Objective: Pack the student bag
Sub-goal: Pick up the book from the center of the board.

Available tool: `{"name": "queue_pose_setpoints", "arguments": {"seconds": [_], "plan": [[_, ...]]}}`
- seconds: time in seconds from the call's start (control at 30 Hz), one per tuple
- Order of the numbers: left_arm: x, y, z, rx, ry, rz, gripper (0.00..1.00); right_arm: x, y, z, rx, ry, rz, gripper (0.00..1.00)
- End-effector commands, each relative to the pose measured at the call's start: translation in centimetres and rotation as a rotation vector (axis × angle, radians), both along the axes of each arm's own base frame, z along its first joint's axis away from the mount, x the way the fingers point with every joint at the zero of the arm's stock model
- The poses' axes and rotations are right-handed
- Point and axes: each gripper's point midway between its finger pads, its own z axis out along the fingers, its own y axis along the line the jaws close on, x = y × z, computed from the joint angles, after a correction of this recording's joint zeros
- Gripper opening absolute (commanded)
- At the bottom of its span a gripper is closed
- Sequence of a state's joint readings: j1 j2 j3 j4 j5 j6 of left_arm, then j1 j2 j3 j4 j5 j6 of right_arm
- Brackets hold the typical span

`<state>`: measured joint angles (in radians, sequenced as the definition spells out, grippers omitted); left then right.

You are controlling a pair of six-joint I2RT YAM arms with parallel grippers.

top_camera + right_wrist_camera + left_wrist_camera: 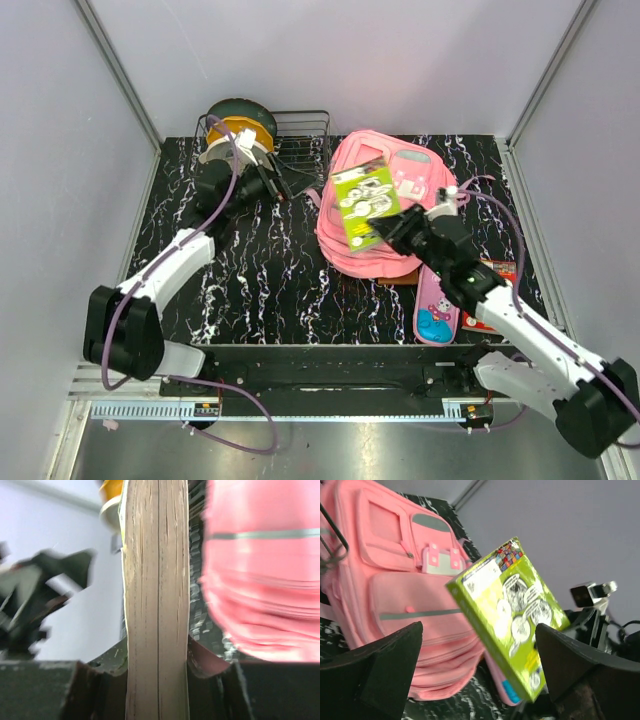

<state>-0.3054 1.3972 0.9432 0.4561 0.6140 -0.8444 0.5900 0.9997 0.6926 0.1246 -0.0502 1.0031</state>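
Observation:
The student bag [408, 172] is a large pink backpack lying flat at the back centre of the marble table, front pockets up. A green book [364, 203] with round pictures on its cover hangs tilted over the bag's left half, and my right gripper [392, 232] is shut on its lower right end. The right wrist view shows the book's page edge [156, 580] clamped between my right gripper's [156, 655] jaws, with the bag [265, 580] to the right. My left gripper [283, 190] stands open and empty left of the bag. Its wrist view looks past the left gripper [479, 627] at the book [512, 610] and the bag [395, 580].
A wire basket [303, 135] stands at the back, with a dark green and yellow round object [240, 122] in its left end. A small pink pencil case [437, 310] lies near the front right. A red item [497, 272] lies partly under the right arm.

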Motion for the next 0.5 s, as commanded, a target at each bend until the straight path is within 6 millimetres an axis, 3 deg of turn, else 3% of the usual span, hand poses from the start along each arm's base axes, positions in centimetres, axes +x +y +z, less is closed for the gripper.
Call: {"name": "queue_pose_setpoints", "arguments": {"seconds": [0.0, 0.1, 0.17, 0.23, 0.3, 0.47], "plan": [[-0.2, 1.1, 1.6, 0.304, -0.207, 0.076, 0.99, 2.3, -9.7, -0.3, -0.15, 0.036, -0.419, 0.0], [-1.2, -0.7, -0.1, 0.404, -0.227, 0.03, 0.99, 1.9, -14.0, -1.7, -0.234, 0.102, -0.545, 0.0], [-1.8, -1.9, -0.9, 0.457, -0.266, -0.022, 0.99, 1.7, -15.6, -1.9, -0.246, 0.115, -0.572, 0.0], [-2.9, -4.2, -2.0, 0.505, -0.295, -0.097, 0.99, 1.5, -18.3, -2.2, -0.251, 0.154, -0.632, 0.0], [-4.1, -6.2, -3.5, 0.586, -0.36, -0.172, 0.99, 1.2, -20.7, -1.6, -0.236, 0.154, -0.699, 0.0], [-5.9, -9.7, -5.9, 0.613, -0.408, -0.346, 0.99, 0.2, -24.2, 0.3, -0.279, 0.126, -0.79, 0.0]]}}
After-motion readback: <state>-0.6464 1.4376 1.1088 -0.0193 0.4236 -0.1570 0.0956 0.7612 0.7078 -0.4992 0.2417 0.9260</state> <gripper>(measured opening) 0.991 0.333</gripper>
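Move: The right hand holds the green book over the backpack. The backpack's right edge, where the book goes, lies about 21 cm to its right, 14 cm ahead and 19 cm below. The pink pencil case is about 17 cm right and 12 cm back, the red book about 30 cm right and 10 cm back. From the empty left hand, the backpack's middle lies about 23 cm right, 3 cm ahead and 22 cm below; the plate rack is 17 cm ahead, 8 cm left. Sweep the right gripper fast to the right, about 22 cm, sinking some 6 cm, and carry the pinched green book across the backpack to its right side, swinging the hand about 40 degrees clockwise and tipping the fingers down a little. Meanwhile bring the open left gripper right, back and, after a slight rise, down towards the backpack, rolling its left side up. ##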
